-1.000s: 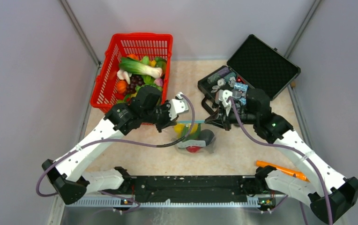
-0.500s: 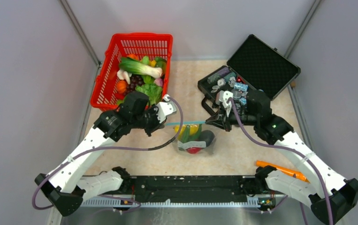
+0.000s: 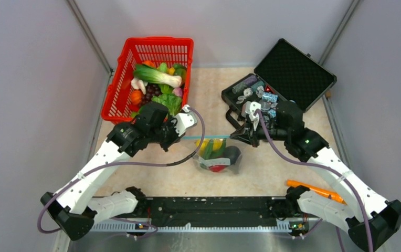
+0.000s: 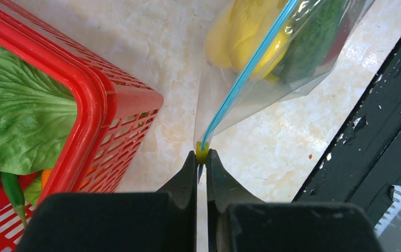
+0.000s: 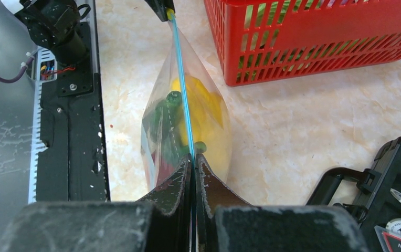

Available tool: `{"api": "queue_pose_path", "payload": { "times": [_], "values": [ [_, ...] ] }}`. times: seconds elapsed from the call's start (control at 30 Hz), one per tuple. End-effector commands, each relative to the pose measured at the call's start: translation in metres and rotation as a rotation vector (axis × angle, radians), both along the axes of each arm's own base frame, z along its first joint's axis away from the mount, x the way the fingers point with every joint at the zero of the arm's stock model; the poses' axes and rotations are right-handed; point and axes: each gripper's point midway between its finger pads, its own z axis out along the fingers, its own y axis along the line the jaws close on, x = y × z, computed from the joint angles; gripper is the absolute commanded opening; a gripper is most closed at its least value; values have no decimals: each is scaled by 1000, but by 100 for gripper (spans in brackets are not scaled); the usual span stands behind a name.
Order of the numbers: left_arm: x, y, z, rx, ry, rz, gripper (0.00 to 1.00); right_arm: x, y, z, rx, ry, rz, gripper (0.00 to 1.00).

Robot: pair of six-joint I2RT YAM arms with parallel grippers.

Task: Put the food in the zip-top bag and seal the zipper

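The zip-top bag (image 3: pixel 218 156) hangs between my two grippers over the tabletop, holding the food: yellow pieces (image 4: pixel 229 37), a green cucumber (image 4: pixel 314 44) and a red round one (image 3: pixel 217 167). Its light-blue zipper (image 3: pixel 207 137) is stretched straight and taut. My left gripper (image 4: pixel 202 156) is shut on the small yellow slider (image 4: pixel 202 152) at the zipper's left end. At the other end of the zipper (image 5: pixel 181 89), my right gripper (image 5: pixel 194 160) is shut on the strip. In the top view the left gripper (image 3: pixel 180 138) and right gripper (image 3: pixel 234 138) face each other.
The red mesh basket (image 3: pixel 151 43) with more toy produce stands just behind the left gripper, its corner (image 4: pixel 135 110) close to the fingers. An open black case (image 3: pixel 293 65) of trinkets sits behind the right arm. An orange tool (image 3: pixel 314 190) lies near the right base.
The left gripper has moved left along the zipper, away from the right gripper, and the strip now runs longer between them. In the last half second the left gripper moved only a little.
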Motion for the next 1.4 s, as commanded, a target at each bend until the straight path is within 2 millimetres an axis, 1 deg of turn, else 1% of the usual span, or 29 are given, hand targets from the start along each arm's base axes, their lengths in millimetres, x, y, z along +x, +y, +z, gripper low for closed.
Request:
{"api": "queue_pose_path", "payload": {
  "times": [0.0,0.03,0.2,0.3,0.47,0.53,0.57,0.6,0.63,0.67,0.7,0.73,0.8,0.83,0.9,0.93,1.03,1.13,1.23,1.3,1.37],
  "values": [
    [6,39,-3,150,14,162,0,6,-3,12,20,-48,-33,0],
    [4,40,-1,157,26,169,0,6,-4,11,19,-46,-36,0],
    [10,51,9,182,-28,211,0,7,-4,9,20,-46,-39,0],
    [8,50,14,166,-32,204,4,8,-4,9,23,-48,-41,0],
    [8,52,13,174,-38,208,8,9,-3,8,24,-45,-43,0],
    [8,44,18,136,-38,188,17,9,-2,7,30,-40,-39,0],
    [7,36,22,99,-34,161,19,12,-2,9,35,-40,-55,0],
    [6,30,26,65,-42,133,23,16,-3,11,46,-34,-86,5],
    [7,22,32,23,-59,110,34,19,-2,13,61,-29,-102,15],
    [8,15,38,-19,-79,91,50,18,0,17,80,-29,-96,25],
    [8,8,42,-58,-94,70,57,19,3,22,109,-34,-88,33],
    [9,3,47,-89,-109,55,61,19,7,28,145,-33,-82,37],
    [16,0,60,-135,-160,77,75,23,9,32,188,-17,-108,42],
    [20,0,66,-153,-187,97,80,26,8,32,191,-13,-127,43],
    [26,0,79,-201,-246,125,94,34,5,30,181,-9,-180,43],
    [29,-1,86,-231,-273,140,98,40,1,28,175,-8,-220,43],
    [32,-7,102,-320,-331,153,99,61,-15,22,147,-7,-383,44],
    [41,-9,113,-385,-364,200,99,79,-31,21,144,-19,-529,45],
    [49,-10,116,-421,-370,250,99,80,-36,29,191,-27,-569,52],
    [54,-14,117,-446,-364,266,99,82,-43,36,236,-30,-622,61],
    [57,-20,117,-465,-349,270,99,85,-55,38,260,-34,-691,69]
  ]
}}
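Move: The left hand pinches the yellow slider at the left end of the bag's zipper, and the right hand pinches the other end. The bag's food lies about 16 cm right of the left hand, 5 cm back and 13 cm below. From the right hand it is some 6 cm left, 5 cm back and 14 cm below. The red basket stands roughly 23 cm ahead and 13 cm left of the left hand. The black case is about 18 cm ahead and 14 cm right of the right hand. Leftward and slightly up and forward, the left hand first draws the slider end outward a couple of centimetres, opens wide, then lifts about 8 cm while moving forward and back right, its wrist tilting some 30 degrees. The right hand stays put, then opens past halfway, letting go of its end while sweeping about 7 cm forward and a little right, turning clockwise. ##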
